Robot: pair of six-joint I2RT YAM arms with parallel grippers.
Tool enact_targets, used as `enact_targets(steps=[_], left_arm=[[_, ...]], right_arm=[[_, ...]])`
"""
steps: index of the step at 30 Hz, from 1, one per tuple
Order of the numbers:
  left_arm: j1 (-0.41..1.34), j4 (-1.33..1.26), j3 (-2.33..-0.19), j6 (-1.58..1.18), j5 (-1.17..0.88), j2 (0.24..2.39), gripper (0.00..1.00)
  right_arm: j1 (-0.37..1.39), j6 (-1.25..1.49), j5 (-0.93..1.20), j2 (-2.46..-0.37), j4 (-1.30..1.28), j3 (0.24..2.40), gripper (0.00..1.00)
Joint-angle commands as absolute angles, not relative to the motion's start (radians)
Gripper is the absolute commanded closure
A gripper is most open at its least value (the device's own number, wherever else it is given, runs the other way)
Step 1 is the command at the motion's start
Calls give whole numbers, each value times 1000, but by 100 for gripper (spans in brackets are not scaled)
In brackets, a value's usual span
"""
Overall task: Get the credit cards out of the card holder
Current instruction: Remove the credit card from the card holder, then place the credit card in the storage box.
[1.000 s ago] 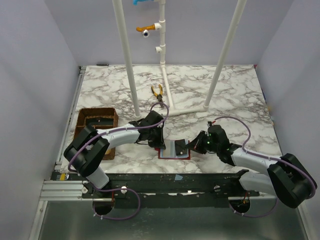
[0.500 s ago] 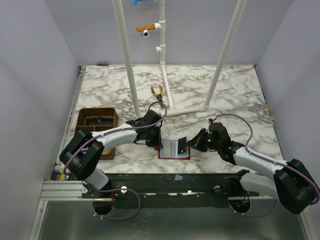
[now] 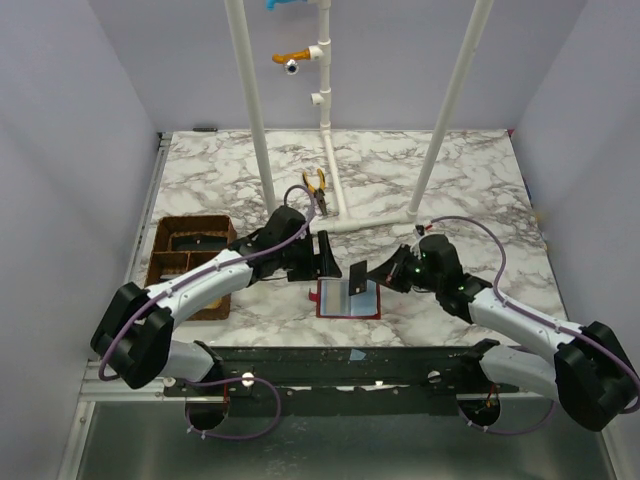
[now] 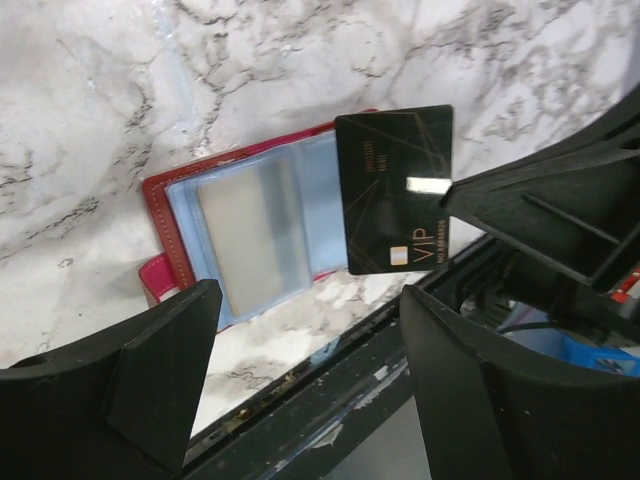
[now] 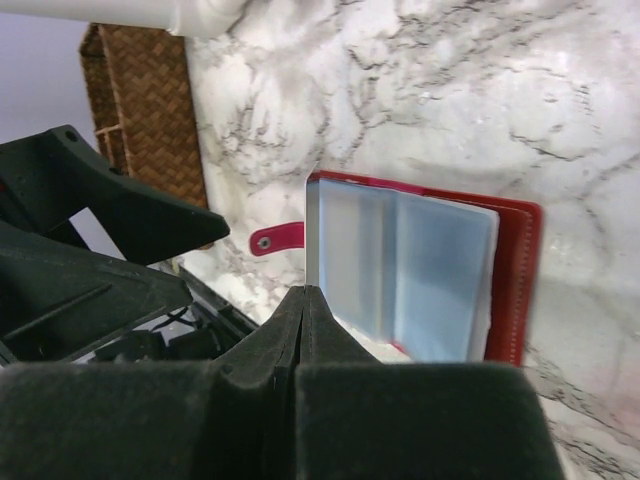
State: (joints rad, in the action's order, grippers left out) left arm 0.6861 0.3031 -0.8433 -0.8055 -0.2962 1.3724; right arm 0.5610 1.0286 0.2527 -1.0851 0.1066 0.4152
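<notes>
The red card holder lies open on the marble near the front edge, its pale blue sleeves facing up. My right gripper is shut on a black credit card marked VIP, held upright just above the holder's right half. The right wrist view shows that card edge-on rising from the shut gripper, with the holder behind. My left gripper hangs open and empty above the holder's far left side; in the left wrist view it frames the table edge.
A brown woven tray stands at the left, also at the right wrist view's top left. Yellow-handled pliers lie near the white pipe frame. The black front rail runs just below the holder.
The left gripper has opened and pulled up and back from the holder. The right gripper has drawn the black card up out of the sleeves; the holder now lies flat.
</notes>
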Motion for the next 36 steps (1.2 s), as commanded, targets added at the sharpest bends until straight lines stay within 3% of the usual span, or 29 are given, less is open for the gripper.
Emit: enact_targets(steps=[1, 19, 24, 30, 36], left_arm=[[647, 210, -801, -863, -431, 1309, 25], [591, -41, -698, -1055, -612, 1241, 25], [583, -146, -658, -1125, -654, 1236, 29], [584, -220, -627, -1181, -678, 1234, 48], [584, -285, -602, -1224, -694, 1231, 78]], right_arm=[[555, 1068, 323, -1065, 101, 461, 99], [557, 1267, 525, -1099, 370, 483, 99], [557, 1286, 538, -1107, 400, 474, 99], [556, 1284, 538, -1100, 397, 468, 99], [557, 1273, 528, -1088, 376, 459, 99]])
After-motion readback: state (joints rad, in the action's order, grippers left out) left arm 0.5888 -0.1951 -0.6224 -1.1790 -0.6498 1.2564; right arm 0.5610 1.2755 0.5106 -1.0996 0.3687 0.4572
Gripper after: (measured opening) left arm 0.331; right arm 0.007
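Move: The credit card, already held out sideways in the right fingers, has its middle about 5 cm to the right of the open left fingers, 1 cm back and about level. It is some 3 cm left, 1 cm ahead and 1 cm below the right hand. From the left hand the open card holder lies about 3 cm back, 4 cm right and 8 cm down, its red strap 2 cm back, 4 cm left and 8 cm down. Right lifts the held card 8 cm, carrying it 4 cm left; left rises 6 cm, tilting, fingers closing around it. ##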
